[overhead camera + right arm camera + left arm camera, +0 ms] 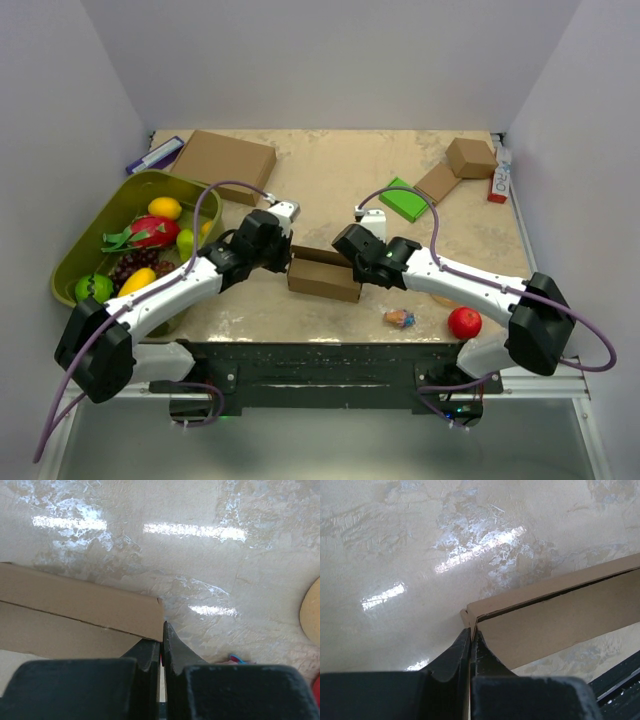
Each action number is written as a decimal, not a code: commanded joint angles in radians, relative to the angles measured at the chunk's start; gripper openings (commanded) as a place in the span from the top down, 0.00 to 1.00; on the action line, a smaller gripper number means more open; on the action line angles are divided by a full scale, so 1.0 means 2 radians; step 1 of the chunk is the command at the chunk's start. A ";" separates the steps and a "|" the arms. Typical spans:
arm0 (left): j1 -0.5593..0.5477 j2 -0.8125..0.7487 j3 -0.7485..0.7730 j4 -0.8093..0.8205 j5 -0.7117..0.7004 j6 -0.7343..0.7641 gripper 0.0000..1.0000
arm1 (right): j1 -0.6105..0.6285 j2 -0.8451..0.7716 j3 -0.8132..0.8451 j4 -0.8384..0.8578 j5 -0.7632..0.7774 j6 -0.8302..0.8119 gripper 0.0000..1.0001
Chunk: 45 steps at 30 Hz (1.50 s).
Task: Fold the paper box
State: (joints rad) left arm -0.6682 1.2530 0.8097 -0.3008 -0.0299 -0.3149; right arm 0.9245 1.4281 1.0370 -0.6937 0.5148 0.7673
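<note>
The paper box [323, 275] is a slim brown cardboard box lying on the table between the two arms. My left gripper [288, 262] is at its left end. In the left wrist view the gripper [471, 632] is shut on a thin cardboard wall at the box's corner, and the paper box [560, 615] runs off to the right. My right gripper [352, 270] is at the box's right end. In the right wrist view that gripper [161, 630] is shut with a sliver of cardboard between its fingers, and the paper box [75, 605] lies to its left.
A green tray [95, 225] of fruit stands at the left. A larger brown box [222, 165] lies at the back left. A small cube box [470, 157], a flat brown piece [437, 183] and a green block [404, 199] lie at the back right. A red ball [464, 322] and a small wrapped item [400, 319] sit near the front edge.
</note>
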 commanded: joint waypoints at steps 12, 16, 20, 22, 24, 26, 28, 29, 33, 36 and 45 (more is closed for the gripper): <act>-0.035 0.023 0.021 0.021 -0.009 -0.024 1.00 | 0.003 0.008 -0.004 0.003 0.014 0.013 1.00; -0.037 0.023 0.022 0.022 -0.010 -0.034 1.00 | 0.003 0.008 -0.005 0.005 0.014 0.014 1.00; -0.039 0.022 0.025 0.031 0.005 -0.045 1.00 | 0.003 0.012 -0.005 0.006 0.013 0.013 1.00; -0.039 0.019 0.027 0.029 0.005 -0.047 1.00 | 0.003 0.012 -0.005 0.004 0.015 0.014 1.00; -0.039 0.015 0.032 0.028 -0.002 -0.046 1.00 | 0.003 0.009 -0.005 -0.001 0.019 0.015 1.00; -0.039 0.010 0.036 0.030 -0.003 -0.044 1.00 | 0.003 0.004 -0.004 -0.003 0.023 0.017 1.00; -0.039 0.010 0.038 0.035 -0.002 -0.043 1.00 | 0.003 -0.001 0.000 -0.005 0.026 0.017 1.00; -0.039 0.012 0.038 0.037 -0.002 -0.041 1.00 | 0.003 -0.003 0.001 -0.006 0.026 0.014 1.00; -0.039 0.030 0.042 0.038 -0.002 -0.034 1.00 | 0.003 -0.010 0.001 -0.003 0.023 0.011 0.97; -0.039 0.036 0.042 0.040 -0.001 -0.019 1.00 | 0.002 -0.021 0.001 -0.003 0.024 0.003 0.79; -0.039 0.038 0.048 0.035 0.008 0.025 1.00 | 0.005 -0.106 0.005 -0.007 0.042 -0.053 0.24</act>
State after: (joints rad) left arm -0.7410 1.3262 0.8604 -0.2699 -0.0444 -0.3183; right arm 0.9249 1.3228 1.0367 -0.7334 0.5632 0.7292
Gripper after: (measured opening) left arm 0.021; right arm 0.727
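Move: The box lies between the two closed grippers, its middle about 8 cm right of the left hand and 3 cm back, and about 8 cm left of the right hand, roughly level with it front to back. It is some 3 cm below both. The colourful toy sits about 10 cm right of the right hand and 6 cm nearer the base. The yellow disc is some 21 cm to that hand's right, about level front to back. Keep the left fingers shut on the box's left end and push the box about 3 cm to the right, slowly first, faster towards the end. Let the right hand, still pinching the right end, drift about 1 cm right with it. Then open the right fingers wide, letting go of the cardboard, and lift that hand about 3 cm. ##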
